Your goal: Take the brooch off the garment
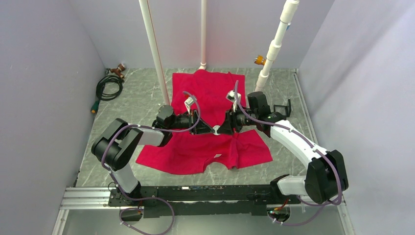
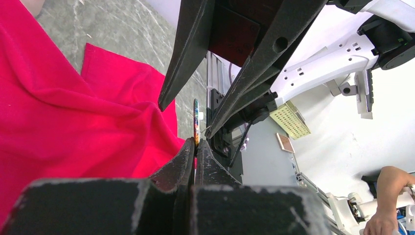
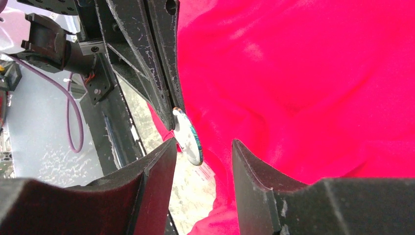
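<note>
The garment is a bright red T-shirt spread on the grey table; it also fills the right wrist view. My left gripper is shut on the brooch, which stands edge-on above its tips; a sliver of red cloth shows at the pinch. In the right wrist view the brooch is a small pale disc with a teal rim, hanging from the left arm's fingers. My right gripper is open, its fingertips on either side of the disc without touching it. Both grippers meet above the shirt's lower middle.
White pipes stand at the back of the table, one with a yellow fitting. A coiled black hose lies at the back left. The shirt's white label shows just below the brooch. A person's hand is beyond the table.
</note>
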`<state>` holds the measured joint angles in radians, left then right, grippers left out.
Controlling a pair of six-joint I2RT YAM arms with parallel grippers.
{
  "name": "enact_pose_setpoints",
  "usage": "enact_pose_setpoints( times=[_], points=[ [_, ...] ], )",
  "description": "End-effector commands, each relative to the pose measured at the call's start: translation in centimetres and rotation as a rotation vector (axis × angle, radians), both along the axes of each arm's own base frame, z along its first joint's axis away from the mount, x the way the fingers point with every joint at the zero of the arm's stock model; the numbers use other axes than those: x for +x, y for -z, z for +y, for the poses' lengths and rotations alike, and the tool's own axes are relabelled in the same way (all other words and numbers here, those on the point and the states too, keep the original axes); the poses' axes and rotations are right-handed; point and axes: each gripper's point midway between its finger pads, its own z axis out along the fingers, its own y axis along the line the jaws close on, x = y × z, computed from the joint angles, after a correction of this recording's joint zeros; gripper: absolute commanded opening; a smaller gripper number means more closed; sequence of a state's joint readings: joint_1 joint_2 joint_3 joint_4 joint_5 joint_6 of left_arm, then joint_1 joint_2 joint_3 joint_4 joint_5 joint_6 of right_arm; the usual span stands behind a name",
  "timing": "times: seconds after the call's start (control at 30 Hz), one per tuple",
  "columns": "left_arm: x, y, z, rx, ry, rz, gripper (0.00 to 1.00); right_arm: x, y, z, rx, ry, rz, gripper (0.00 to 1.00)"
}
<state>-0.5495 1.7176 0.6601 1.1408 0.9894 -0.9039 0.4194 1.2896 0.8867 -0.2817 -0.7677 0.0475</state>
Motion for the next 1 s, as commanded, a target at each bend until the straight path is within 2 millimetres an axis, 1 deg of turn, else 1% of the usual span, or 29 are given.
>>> enact_pose_setpoints(
  times=[0.0,0.27,0.4,0.63,0.8,0.87,0.97],
  points=[
    [-0.5,-1.9,-0.1,-0.047,0.026,-0.079,0.00,1.8,-1.8,0.3,0.023,0.028,-0.066,0.47],
    [-0.5,-2.0,-0.1,-0.049,0.028,-0.086,0.00,2.7,-1.0,-0.5,-0.033,0.094,-0.073,0.36],
    [-0.6,-2.1,-0.1,-0.051,0.030,-0.096,0.00,2.5,-1.0,-0.2,-0.017,0.082,-0.060,0.33],
    [-0.8,-2.1,-0.2,-0.049,0.038,-0.111,0.00,1.1,-1.8,0.8,0.061,-0.004,-0.033,0.32],
    [-0.9,-2.3,-0.2,-0.053,0.042,-0.119,0.00,1.1,-1.6,0.8,0.056,0.000,-0.029,0.30],
    [-1.0,-2.4,-0.2,-0.055,0.044,-0.124,0.00,1.2,-1.4,0.7,0.050,0.011,-0.025,0.28],
    [-1.2,-2.6,-0.2,-0.057,0.048,-0.142,0.00,1.3,-1.4,0.7,0.050,0.018,-0.018,0.23]
  ],
)
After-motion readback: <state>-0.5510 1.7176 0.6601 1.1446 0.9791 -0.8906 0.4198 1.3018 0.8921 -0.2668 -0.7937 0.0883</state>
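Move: The left gripper already holds one edge of the brooch, whose middle lies about 1 cm to its right, level with the pads. From the right hand point the brooch lies about 2 cm left and 1 cm back, its free edge between the open fingertips but nearer the rear one. Over on the garment, the white tag lies some 12 cm back and straight in line, about 14 cm down. The garment's ridge runs about 10 cm back, 7 cm right and 13 cm down. Narrow the right fingers around the brooch's free edge to roughly half their opening, without shutting them. Meanwhile ease that hand about half a centimetre forward and slightly down, bring it back, and finish about half a centimetre farther left, towards the brooch. Keep the left gripper shut on the opposite edge, essentially in place. ##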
